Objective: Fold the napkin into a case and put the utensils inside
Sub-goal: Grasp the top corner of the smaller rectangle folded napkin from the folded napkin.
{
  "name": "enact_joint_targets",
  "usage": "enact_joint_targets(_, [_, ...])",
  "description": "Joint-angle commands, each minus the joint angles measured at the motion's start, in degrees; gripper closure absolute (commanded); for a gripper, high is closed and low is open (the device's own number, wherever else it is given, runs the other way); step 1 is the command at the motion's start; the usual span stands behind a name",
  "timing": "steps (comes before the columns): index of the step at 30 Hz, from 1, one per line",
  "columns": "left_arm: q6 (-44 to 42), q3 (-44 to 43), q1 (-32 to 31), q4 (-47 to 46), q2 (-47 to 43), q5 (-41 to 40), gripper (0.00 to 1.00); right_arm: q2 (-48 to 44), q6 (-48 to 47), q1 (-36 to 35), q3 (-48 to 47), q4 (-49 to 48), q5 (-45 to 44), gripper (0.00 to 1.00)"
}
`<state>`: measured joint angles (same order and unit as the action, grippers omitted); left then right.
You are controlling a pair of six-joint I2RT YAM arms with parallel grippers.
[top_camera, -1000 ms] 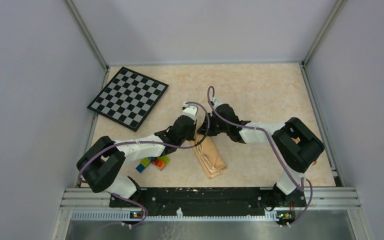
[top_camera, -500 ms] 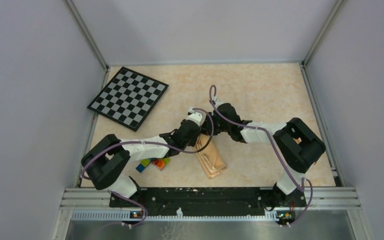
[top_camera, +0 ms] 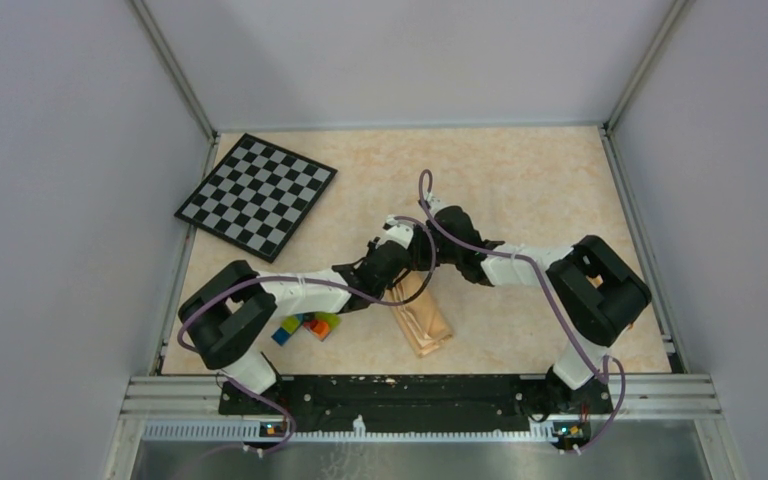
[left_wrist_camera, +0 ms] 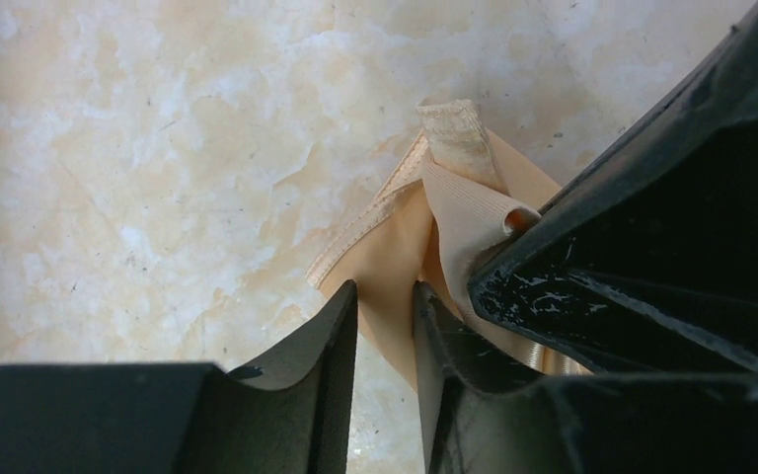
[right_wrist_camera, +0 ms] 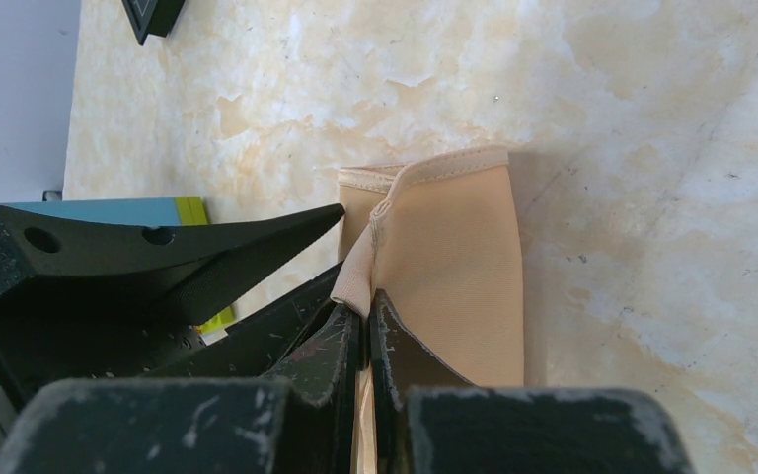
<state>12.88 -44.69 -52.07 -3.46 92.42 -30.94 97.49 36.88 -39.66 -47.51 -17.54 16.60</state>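
Observation:
The napkin (top_camera: 426,322) lies near the table's front middle as a narrow peach rectangle, its far end lifted. My right gripper (top_camera: 412,272) is shut on a fold of that end, and in the right wrist view the jaws (right_wrist_camera: 365,301) pinch the cloth (right_wrist_camera: 454,247) edge. My left gripper (top_camera: 396,283) hangs just beside it. In the left wrist view its jaws (left_wrist_camera: 385,296) stand a narrow gap apart, open, over the cloth (left_wrist_camera: 395,247) with nothing pinched. The right gripper's finger (left_wrist_camera: 632,247) fills the right side there. An orange utensil shows in part under the right arm.
A black-and-white checkerboard (top_camera: 256,195) lies at the back left. Coloured toy bricks (top_camera: 307,327) sit left of the napkin under the left forearm and show in the right wrist view (right_wrist_camera: 128,209). Grey walls close in the table on three sides.
My left arm has shifted a little and its gripper has dipped and turned beside the right gripper over the napkin's far end. The right arm and the napkin have hardly moved.

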Motion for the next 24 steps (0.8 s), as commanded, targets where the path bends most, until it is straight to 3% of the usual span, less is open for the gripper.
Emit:
enact_joint_targets(1, [-0.8, -2.0, -0.2, -2.5, 0.0, -2.7, 0.72, -1.3, -0.9, 0.3, -0.8, -1.9, 0.7, 1.00])
enact_joint_targets(9, [0.8, -0.4, -0.1, -4.4, -1.5, -2.0, 1.00, 0.2, -0.2, -0.1, -0.7, -3.1, 1.7, 1.00])
enact_joint_targets(19, [5.4, 10.6, 2.7, -17.1, -11.6, 8.2, 1.00, 5.3, 3.7, -3.8, -2.5, -2.1, -2.4, 1.00])
enact_joint_targets(24, [7.3, 12.0, 4.2, -18.9, -11.5, 10.9, 1.00, 10.3, 3.6, -4.6, -5.8, -3.0, -0.1, 1.00])
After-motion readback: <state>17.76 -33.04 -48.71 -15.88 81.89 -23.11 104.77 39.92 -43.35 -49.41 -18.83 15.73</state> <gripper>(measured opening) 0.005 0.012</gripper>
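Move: The left hand has the loose layer at the napkin's top corner standing between its partly open fingertips, practically at the hand point and perhaps 1 cm lower. The middle of the folded napkin lies some 10 cm back and 6 cm right of this hand, and the toy blocks about 10 cm back and 15 cm left, both roughly 3 cm below. From the right hand, which already grips the raised flap, that corner is about 4 cm to the left, level fore and aft, and 3 cm lower. The left fingers close fully on the napkin's corner layer, pinching it; the left hand then lifts about 2 cm, easing back 1 cm while rolling some 15 degrees, left side down. The right hand keeps its pinch on the flap and, after a pause, sinks nearly 4 cm towards the napkin, also going about 2 cm left and slightly less back. ##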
